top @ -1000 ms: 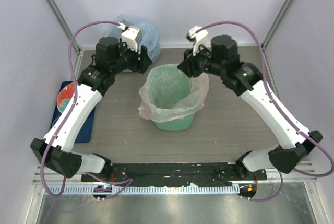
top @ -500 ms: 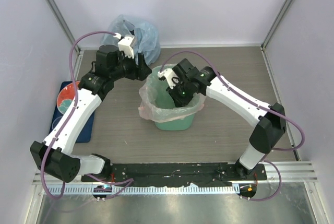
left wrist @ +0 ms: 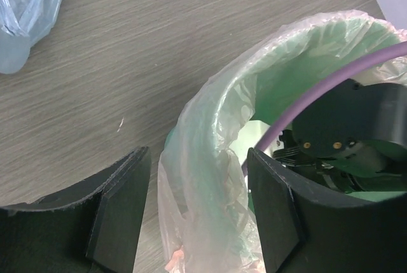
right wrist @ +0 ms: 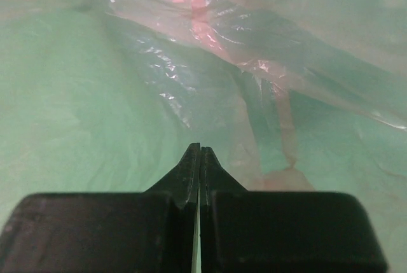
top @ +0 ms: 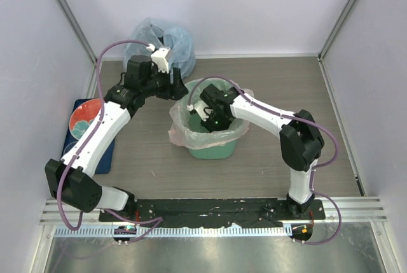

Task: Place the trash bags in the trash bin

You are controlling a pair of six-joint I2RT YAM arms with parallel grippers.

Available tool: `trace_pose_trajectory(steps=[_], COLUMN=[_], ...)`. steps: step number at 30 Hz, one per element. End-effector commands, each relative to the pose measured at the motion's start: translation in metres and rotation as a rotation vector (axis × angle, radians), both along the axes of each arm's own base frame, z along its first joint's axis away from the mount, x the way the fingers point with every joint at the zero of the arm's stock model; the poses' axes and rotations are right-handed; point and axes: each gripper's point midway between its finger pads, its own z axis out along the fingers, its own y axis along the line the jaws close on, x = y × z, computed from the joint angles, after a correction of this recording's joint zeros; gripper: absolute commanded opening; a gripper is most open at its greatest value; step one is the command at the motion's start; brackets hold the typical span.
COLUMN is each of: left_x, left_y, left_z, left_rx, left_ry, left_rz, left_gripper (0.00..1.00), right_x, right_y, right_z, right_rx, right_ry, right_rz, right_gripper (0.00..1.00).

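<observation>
The mint-green trash bin [top: 216, 151] stands mid-table, with the pale-pink trash bag [top: 183, 130] lining it and folded out over its rim. In the top view my right gripper [top: 215, 122] reaches down inside the bin. Its wrist view shows the jaws [right wrist: 200, 149] shut with nothing between them, and crinkled pink bag [right wrist: 210, 37] over green wall ahead. My left gripper [top: 179, 88] is at the bin's back-left rim. Its wrist view shows it open [left wrist: 197, 209], fingers [left wrist: 121, 203] astride the bag-covered rim [left wrist: 210, 158] without pressing it.
A bulging pale-blue bag [top: 159, 37] sits at the back left against the wall, also in the left wrist view [left wrist: 25, 12]. A red-and-teal plate [top: 86, 120] lies on a blue mat at the left edge. The right arm's purple cable [left wrist: 305, 101] crosses the bin's mouth.
My right arm moved from above the bin's back rim down into the bin and its jaws closed. My left gripper shifted slightly toward the rim and stayed open.
</observation>
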Motion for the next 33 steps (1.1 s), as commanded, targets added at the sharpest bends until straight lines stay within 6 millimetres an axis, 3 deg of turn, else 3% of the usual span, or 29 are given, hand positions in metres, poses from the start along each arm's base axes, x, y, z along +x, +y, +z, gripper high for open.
trace_pose_trajectory(steps=[1,13,23,29,33], left_x=[0.002,0.011,0.008,0.005,0.005], left_y=[-0.001,0.000,0.003,0.004,0.004], left_z=[0.001,0.006,0.005,0.002,0.006], left_rx=[-0.016,-0.040,-0.051,-0.051,-0.069], left_ry=[0.010,0.034,0.051,0.057,0.047], left_rz=[0.001,0.023,0.032,0.034,0.040], left_gripper=[0.66,0.66,0.66,0.67,0.67], right_x=[0.001,-0.004,-0.019,-0.015,-0.002], right_y=[-0.006,-0.033,-0.045,-0.039,-0.022], right_z=[-0.009,-0.067,-0.090,-0.084,-0.057], right_rx=[-0.063,-0.265,-0.354,-0.343,-0.256], right_ry=[0.015,0.113,0.235,0.235,0.158], right_rz=[0.012,0.065,0.124,0.102,0.083], right_gripper=[0.01,0.01,0.01,0.01,0.01])
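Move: The right gripper is already down inside the trash bin, shut; the trash bag's loose bottom right side lies about 8 cm below it, 4 cm to its right and 2 cm back. The bin's middle is roughly 2 cm to its left, 1 cm ahead and 3 cm higher. The blue bag lies about 24 cm ahead and 22 cm left, level in height. From the left gripper, that bottom right side of the bag is some 12 cm back, 16 cm right and 27 cm below. Push the shut right gripper about 7 cm deeper into the lined bin, drifting some 4 cm right and a little back, towards the bag's bottom right side, fingertips bearing on the film. Tilt the wrist some 20 degrees so the left-leaning fingers come to point nearly straight down. Ease the open left gripper down about 2 cm by the bin's left rim. ##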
